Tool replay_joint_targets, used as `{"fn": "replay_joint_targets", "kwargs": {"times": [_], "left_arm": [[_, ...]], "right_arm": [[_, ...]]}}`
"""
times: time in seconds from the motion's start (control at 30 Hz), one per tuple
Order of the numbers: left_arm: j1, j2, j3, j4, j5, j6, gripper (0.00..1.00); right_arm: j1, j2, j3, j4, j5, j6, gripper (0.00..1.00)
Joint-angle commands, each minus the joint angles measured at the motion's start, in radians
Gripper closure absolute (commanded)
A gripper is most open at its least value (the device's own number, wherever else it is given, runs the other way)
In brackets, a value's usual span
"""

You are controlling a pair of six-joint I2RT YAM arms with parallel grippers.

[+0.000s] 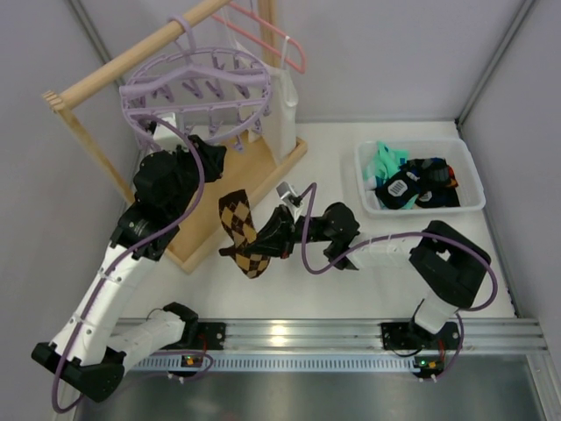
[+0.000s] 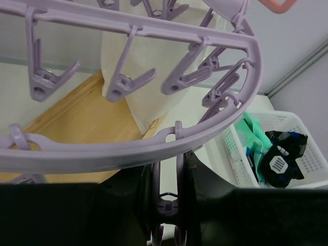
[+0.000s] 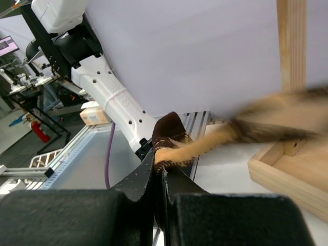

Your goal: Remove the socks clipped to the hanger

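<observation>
The lavender hanger (image 1: 195,86) hangs from the wooden rail, and the clips I can see on its ring (image 2: 128,151) hold nothing. Just under that ring, my left gripper (image 1: 213,151) (image 2: 169,197) is squeezed on the two handles of one lavender clip (image 2: 169,212). Lower and to the right, my right gripper (image 1: 267,239) (image 3: 160,177) is shut on the brown checked sock (image 1: 238,221) (image 3: 177,146). That sock stretches up and left, blurred, with its free end apart from the clips. Mint-green (image 1: 386,162) and black socks (image 1: 419,186) lie in the white basket (image 1: 467,175).
A wooden rail frame with a flat base (image 1: 263,180) stands at the back left. A long white cloth (image 1: 283,114) hangs from a pink coat hanger (image 1: 263,31) behind the lavender ring. The basket wall (image 2: 233,159) lies right of the left wrist.
</observation>
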Motion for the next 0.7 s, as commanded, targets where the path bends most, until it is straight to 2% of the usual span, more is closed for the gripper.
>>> {"fn": "replay_joint_targets", "kwargs": {"times": [0.0, 0.07, 0.13, 0.17, 0.2, 0.27, 0.3, 0.37, 0.4, 0.47, 0.5, 0.6, 0.63, 0.67], "left_arm": [[0.001, 0.008, 0.045, 0.083, -0.004, 0.019, 0.89], [0.001, 0.014, 0.045, 0.083, -0.018, 0.016, 0.96], [0.001, 0.014, 0.038, 0.081, -0.022, 0.01, 0.95], [0.001, 0.009, 0.034, 0.083, -0.015, 0.009, 0.74], [0.002, 0.0, 0.029, 0.083, -0.013, 0.006, 0.63], [0.001, -0.017, -0.001, 0.081, -0.013, -0.004, 0.48], [0.001, -0.031, -0.017, 0.081, -0.013, -0.008, 0.29], [0.002, -0.074, -0.064, 0.081, -0.007, -0.022, 0.18], [0.001, -0.092, -0.081, 0.083, 0.007, -0.027, 0.1], [0.001, -0.138, -0.126, 0.068, 0.02, -0.039, 0.03], [0.002, -0.169, -0.136, 0.052, 0.027, -0.046, 0.02], [0.002, -0.215, -0.172, -0.018, 0.031, -0.068, 0.02], [0.001, -0.239, -0.184, -0.041, 0.036, -0.077, 0.02], [0.001, -0.253, -0.189, -0.099, 0.037, -0.082, 0.02]], "right_arm": [[0.023, 0.004, 0.018, 0.135, -0.033, -0.028, 1.0], [0.021, -0.001, 0.005, 0.138, -0.033, -0.034, 1.0], [0.018, -0.016, -0.031, 0.144, -0.032, -0.04, 1.0], [0.013, -0.025, -0.073, 0.16, -0.029, -0.034, 1.0], [0.004, -0.053, -0.103, 0.173, -0.009, -0.025, 1.0], [-0.037, -0.1, -0.168, 0.183, 0.036, -0.011, 1.0], [-0.059, -0.17, -0.226, 0.111, 0.1, -0.01, 1.0], [-0.121, -0.266, -0.263, -0.057, 0.177, -0.057, 1.0], [-0.138, -0.377, -0.256, -0.359, 0.306, -0.147, 1.0], [-0.157, -0.517, -0.196, -0.664, 0.483, -0.241, 1.0], [-0.163, -0.549, -0.173, -0.874, 0.637, -0.282, 1.0], [-0.23, -0.634, -0.087, -1.116, 0.784, -0.294, 1.0], [-0.299, -0.648, -0.067, -1.238, 0.833, -0.3, 1.0], [-0.331, -0.666, -0.032, -1.276, 0.853, -0.31, 1.0]]}}
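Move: The left fingers still squeeze an empty clip on the near rim of the purple hanger, whose middle lies about 12 cm ahead, 3 cm left and 6 cm above. The right hand already holds the freed checkered sock; the white basket is roughly 38 cm to its right, 26 cm farther out and 23 cm lower. From the right hand, the hanger is some 28 cm ahead, 9 cm left and 16 cm up, and the rack base about 24 cm ahead, 11 cm left and 26 cm below. Keeping the sock pinched, the right hand first dips about 5 cm, then sweeps right and forward towards the white basket, some 14 cm right and 12 cm out in all, climbing back to slightly above its starting height while turning clockwise by around 50 degrees. The left hand stays at the rim briefly, then opens wide, lets go of the clip and backs away from the hanger by about 4 cm, sinking a little. ##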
